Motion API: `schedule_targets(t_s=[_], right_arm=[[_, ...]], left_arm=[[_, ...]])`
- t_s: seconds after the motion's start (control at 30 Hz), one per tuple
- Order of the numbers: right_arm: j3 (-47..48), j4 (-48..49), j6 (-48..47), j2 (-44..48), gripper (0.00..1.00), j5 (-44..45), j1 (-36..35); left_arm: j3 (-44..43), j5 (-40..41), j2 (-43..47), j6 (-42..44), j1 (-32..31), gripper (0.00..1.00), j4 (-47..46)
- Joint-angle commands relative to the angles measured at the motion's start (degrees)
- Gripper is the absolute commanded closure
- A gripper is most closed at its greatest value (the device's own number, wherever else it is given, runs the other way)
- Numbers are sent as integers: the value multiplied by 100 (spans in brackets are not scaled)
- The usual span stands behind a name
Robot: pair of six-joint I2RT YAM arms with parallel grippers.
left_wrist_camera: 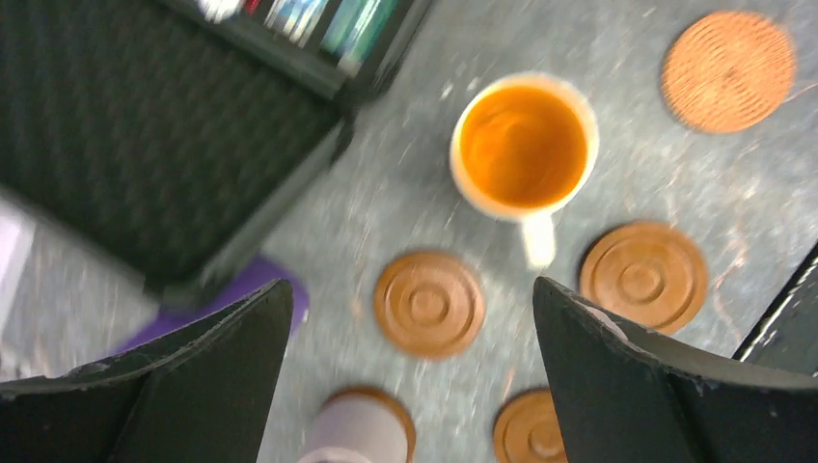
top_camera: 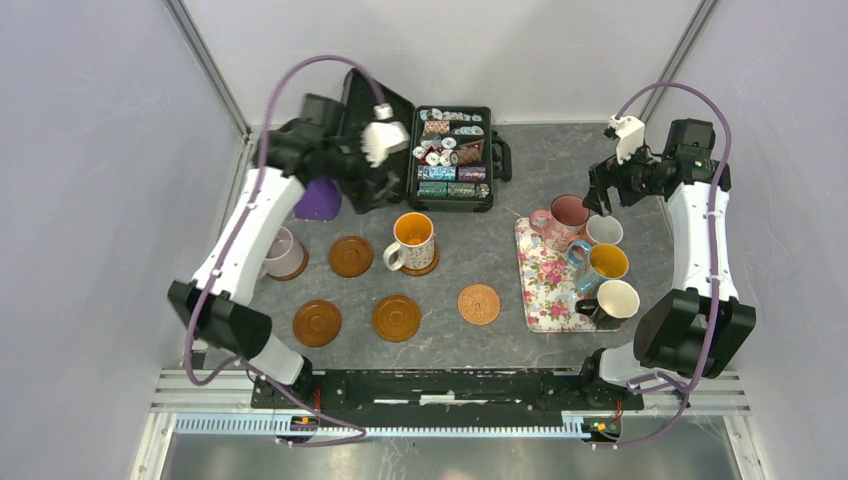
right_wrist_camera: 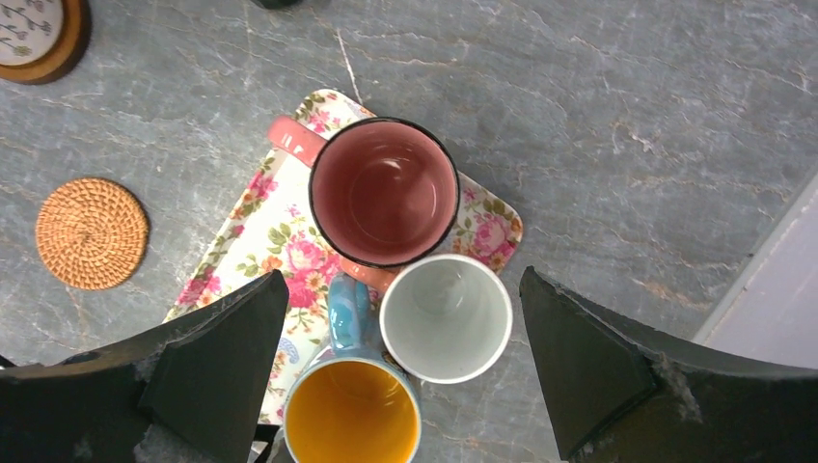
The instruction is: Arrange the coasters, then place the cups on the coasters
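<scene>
Two cups stand on brown coasters: the lilac cup (top_camera: 281, 250) (left_wrist_camera: 355, 434) and the floral cup with orange inside (top_camera: 413, 238) (left_wrist_camera: 524, 145). Bare brown coasters (top_camera: 351, 256) (top_camera: 317, 323) (top_camera: 396, 318) (left_wrist_camera: 429, 303) and the tan woven coaster (top_camera: 479, 304) (right_wrist_camera: 92, 232) lie flat. The pink cup (top_camera: 567, 214) (right_wrist_camera: 384, 191), white cup (top_camera: 604, 231) (right_wrist_camera: 446, 318), blue cup with yellow inside (top_camera: 604, 264) (right_wrist_camera: 352, 410) and black cup (top_camera: 614, 302) cluster at the floral tray (top_camera: 543, 290). My left gripper (top_camera: 358, 178) (left_wrist_camera: 410, 285) hangs open, high over the coasters. My right gripper (top_camera: 600, 195) (right_wrist_camera: 402, 274) is open above the pink and white cups.
An open black case (top_camera: 455, 158) of poker chips stands at the back centre, its lid (left_wrist_camera: 145, 125) under my left wrist. A purple object (top_camera: 318, 200) lies beside the lid. Grey walls close in on both sides. The left wrist view is blurred.
</scene>
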State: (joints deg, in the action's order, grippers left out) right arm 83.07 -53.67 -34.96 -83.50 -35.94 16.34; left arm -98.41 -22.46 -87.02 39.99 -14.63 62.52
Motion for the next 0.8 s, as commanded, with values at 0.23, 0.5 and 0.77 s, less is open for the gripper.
schedule_targets(t_s=[0.23,0.5,0.77], right_arm=[[525,89,106,-344,2,1029,57],[706,142,471,-528,2,928,601],[569,137,421,-528,2,847,755]], left_arm=[[-2540,857,-2789,-972,-3058,0,-90],[-3701,813,-4409,-1166,-3588,0,-852],[-4193,703,-5332,-1238,-3682,1,-1875]])
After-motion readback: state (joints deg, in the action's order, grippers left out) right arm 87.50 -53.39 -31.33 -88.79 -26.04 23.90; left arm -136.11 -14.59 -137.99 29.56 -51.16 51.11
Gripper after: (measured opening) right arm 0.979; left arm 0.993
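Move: Far off to the left hand's right stands the pink mug, about 42 cm across, 4 cm farther out and 22 cm below. On the way there, the floral mug with the orange inside is some 8 cm right and about level in reach. The chip case lies about 17 cm right and 21 cm out, and the white cup stands 8 cm right of the pink mug. From the right hand, the pink mug is about 6 cm ahead, 3 cm left and 18 cm below. Sweeping about 34 cm to the right, the empty left hand crosses high at first, then sinks some 15 cm on the way to the pink mug's handle side, its wrist turning about 25 degrees clockwise and fingers staying wide open. Meanwhile the open right hand slides some 8 cm right, away from that mug, turning about 15 degrees clockwise. ##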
